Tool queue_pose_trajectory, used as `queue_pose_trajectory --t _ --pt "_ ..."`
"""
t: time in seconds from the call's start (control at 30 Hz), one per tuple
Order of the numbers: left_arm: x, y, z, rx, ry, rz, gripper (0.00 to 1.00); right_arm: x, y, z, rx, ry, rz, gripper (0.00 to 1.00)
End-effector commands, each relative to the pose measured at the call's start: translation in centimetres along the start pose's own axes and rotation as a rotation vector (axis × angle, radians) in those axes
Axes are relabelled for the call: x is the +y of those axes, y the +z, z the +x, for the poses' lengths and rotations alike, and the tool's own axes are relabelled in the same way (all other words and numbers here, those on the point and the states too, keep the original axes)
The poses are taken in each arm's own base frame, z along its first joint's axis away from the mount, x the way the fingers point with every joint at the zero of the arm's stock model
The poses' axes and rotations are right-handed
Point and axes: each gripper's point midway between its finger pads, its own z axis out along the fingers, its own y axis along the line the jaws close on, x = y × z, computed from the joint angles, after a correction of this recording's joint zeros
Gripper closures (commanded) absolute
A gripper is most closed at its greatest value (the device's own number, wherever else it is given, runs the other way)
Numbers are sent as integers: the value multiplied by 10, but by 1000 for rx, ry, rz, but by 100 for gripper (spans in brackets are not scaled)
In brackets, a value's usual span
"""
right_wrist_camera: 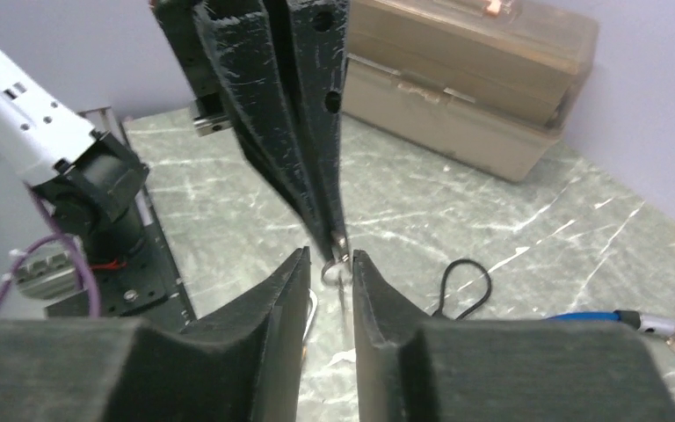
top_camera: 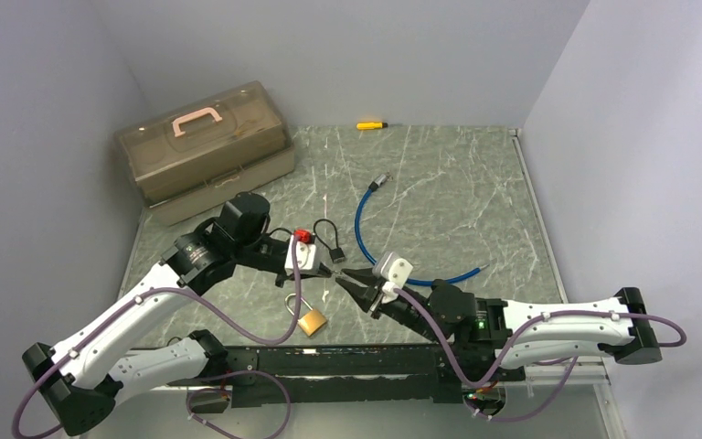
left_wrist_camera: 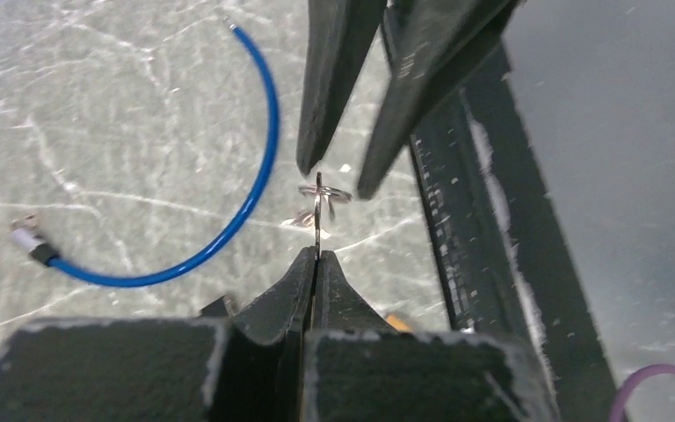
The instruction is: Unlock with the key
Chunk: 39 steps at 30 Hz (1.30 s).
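A small silver key (left_wrist_camera: 317, 218) on a ring (left_wrist_camera: 327, 191) stands edge-on above the marble tabletop. My left gripper (left_wrist_camera: 316, 256) is shut on the key's lower end. My right gripper (right_wrist_camera: 329, 261) is open. Its fingers (left_wrist_camera: 330, 105) flank the ring without pressing on it. In the right wrist view the ring (right_wrist_camera: 332, 266) and key hang in the gap at the left gripper's (right_wrist_camera: 338, 239) tip. From above, both grippers meet tip to tip (top_camera: 335, 273) at the front centre. A brass padlock (top_camera: 312, 320) with its steel shackle lies just below them, apart from both.
A tan lidded toolbox (top_camera: 203, 151) with a pink handle stands at the back left. A blue cable (top_camera: 393, 240) curves across the middle. A black cord loop (right_wrist_camera: 466, 281) lies close behind the grippers. A yellow screwdriver (top_camera: 370, 124) lies at the back wall. A black rail (left_wrist_camera: 483, 229) runs along the near edge.
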Motion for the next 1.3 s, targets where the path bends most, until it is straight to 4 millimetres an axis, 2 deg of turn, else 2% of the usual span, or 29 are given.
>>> queue_pose_trajectory --t 0.0,0.1,0.27,0.37,0.47,0.57,0.7,0.9,1.03,1.17,1.27 --pt "15 -16 2 79 177 -73 100 -4 -9 -28 20 39 -14 65" --pt "14 -23 10 138 278 -58 100 -6 -18 -35 75 -6 -45 48" --pt "10 -29 11 182 332 -38 100 -14 -26 -47 94 -119 -76 39" --pt "5 -29 4 165 339 -24 100 -15 -22 -52 79 -142 -113 42" --pt "3 -30 -3 152 343 -18 100 -16 -11 -49 79 -110 -171 46" --pt "0 -30 -6 159 348 -4 100 -11 3 -37 116 -89 -240 47" --pt "1 -28 -3 194 303 -5 100 1 13 -34 126 -89 -316 46" --pt "-1 -25 11 254 174 7 100 6 17 -36 113 -87 -357 40" --pt "4 -25 14 269 146 -23 100 4 18 -32 116 -82 -365 38" --pt "11 -25 13 276 146 -62 100 4 21 -30 116 -67 -373 39" --pt "15 -25 10 275 141 -77 100 3 28 -22 133 -59 -368 44"
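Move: The key's blade is already pinched in the left fingertips; its middle, towards the ring end, lies about 2 cm right and 1 cm below the left hand, and 1 cm ahead and 1 cm left of the right hand, whose fingers are just parting around the ring. Some 25 cm below lie the neighbours: from the left hand, the padlock 5 cm back and 5 cm left, the black cable lock 10 cm ahead; the spare keys sit about 8 cm right of the right hand. The right fingers come free of the key ring and spread to over half open. The right hand backs off right and up about 5 cm, then swings forward, down and left to straddle the ring end again without touching, its fingers turning some 20 degrees counter-clockwise and dipping. Keeping its pinch, the left hand draws the key about 3 cm left and slightly down, tipping its fingers down. ##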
